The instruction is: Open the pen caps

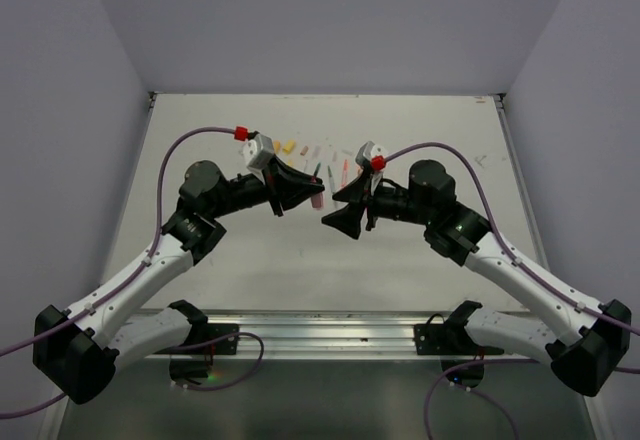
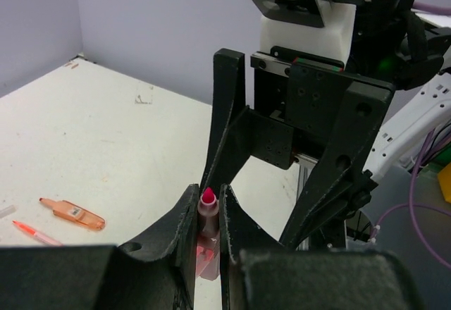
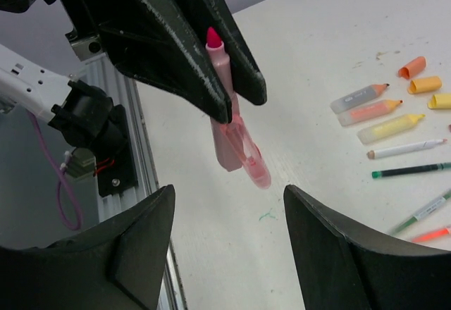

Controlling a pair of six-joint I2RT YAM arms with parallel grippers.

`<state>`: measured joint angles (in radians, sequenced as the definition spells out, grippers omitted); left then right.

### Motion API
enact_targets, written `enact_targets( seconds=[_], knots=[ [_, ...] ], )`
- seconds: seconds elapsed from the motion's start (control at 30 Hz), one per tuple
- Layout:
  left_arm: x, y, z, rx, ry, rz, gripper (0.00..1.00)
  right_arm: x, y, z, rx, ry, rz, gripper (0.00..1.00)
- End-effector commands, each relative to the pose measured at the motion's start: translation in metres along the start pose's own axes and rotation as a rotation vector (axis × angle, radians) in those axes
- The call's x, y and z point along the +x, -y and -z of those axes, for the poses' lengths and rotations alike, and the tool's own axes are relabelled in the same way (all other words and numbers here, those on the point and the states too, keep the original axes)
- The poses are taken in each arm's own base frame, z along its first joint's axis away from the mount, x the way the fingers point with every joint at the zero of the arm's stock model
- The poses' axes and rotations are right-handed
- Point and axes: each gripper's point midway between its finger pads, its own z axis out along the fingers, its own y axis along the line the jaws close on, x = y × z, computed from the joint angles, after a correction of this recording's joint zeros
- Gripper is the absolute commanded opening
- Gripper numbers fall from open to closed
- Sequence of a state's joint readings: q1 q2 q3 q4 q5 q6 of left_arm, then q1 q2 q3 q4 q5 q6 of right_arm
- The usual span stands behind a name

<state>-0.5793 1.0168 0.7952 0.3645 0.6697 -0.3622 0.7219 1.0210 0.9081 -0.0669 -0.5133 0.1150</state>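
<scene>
My left gripper (image 1: 314,198) is shut on a pink pen (image 3: 222,91), held off the table with its bare pink tip (image 2: 208,197) poking out between the fingers. A translucent pink pen cap (image 3: 255,165) shows just under the pen's lower end; I cannot tell whether it touches the pen. My right gripper (image 3: 229,194) faces the pen from a short way off, open, with nothing between its fingers. Other uncapped pens (image 3: 391,127) lie in a row on the table (image 3: 317,35), with orange and yellow caps (image 3: 425,84) loose beside them.
An orange highlighter (image 2: 74,213) and a thin red pen (image 2: 35,232) lie on the table at the left of the left wrist view. The aluminium rail (image 1: 320,330) with both arm bases runs along the near edge. Purple walls close in the back and sides.
</scene>
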Motion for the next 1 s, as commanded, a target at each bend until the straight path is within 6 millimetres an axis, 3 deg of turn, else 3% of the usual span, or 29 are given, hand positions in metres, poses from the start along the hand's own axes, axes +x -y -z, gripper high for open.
enact_targets(
  seconds=[0.0,0.27,0.6,0.7,0.9,0.97],
  knots=[
    [-0.023,0.014,0.0,0.047,0.036,-0.088,0.0,-0.03,0.004,-0.006,0.012,0.065,0.067,0.67],
    [-0.021,0.015,-0.001,0.069,0.028,-0.097,0.0,-0.042,0.005,-0.022,-0.039,0.058,0.117,0.67],
    [-0.023,0.013,-0.004,0.067,0.039,-0.099,0.0,-0.031,0.003,-0.032,-0.085,0.026,0.089,0.5],
    [-0.023,0.013,-0.005,0.069,0.039,-0.098,0.0,-0.029,0.003,-0.031,-0.083,0.024,0.085,0.35],
    [-0.01,0.001,-0.006,0.023,0.014,-0.081,0.11,-0.024,0.006,-0.028,-0.061,0.012,0.072,0.09],
    [-0.01,-0.001,-0.005,0.011,0.021,-0.079,0.21,-0.019,0.009,-0.029,-0.046,0.0,0.064,0.03]
  ],
)
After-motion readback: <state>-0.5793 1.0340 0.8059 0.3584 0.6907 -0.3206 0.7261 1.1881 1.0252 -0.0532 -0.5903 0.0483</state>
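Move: The uncapped pink pen, tip up, is already in the left fingers, its middle some 3 cm straight below that hand. From the right hand, open beside it, the pen's middle lies about 3 cm left and 2 cm ahead, roughly level. On the table about 25 cm below the right hand, the green pen lies some 22 cm straight ahead, the dark green pen 25 cm ahead and 5 cm left, and the red-orange pen 25 cm ahead and 3 cm right. The pink pen's lower part, hanging under the left fingers, is what the right hand goes for: it slides left and forward a bit over 3 cm, rising slightly and sinking back. Its wide-open fingers then close to about a quarter and pinch the pen just below the left grip. The left hand stays put and keeps its fingers on the upper part. ##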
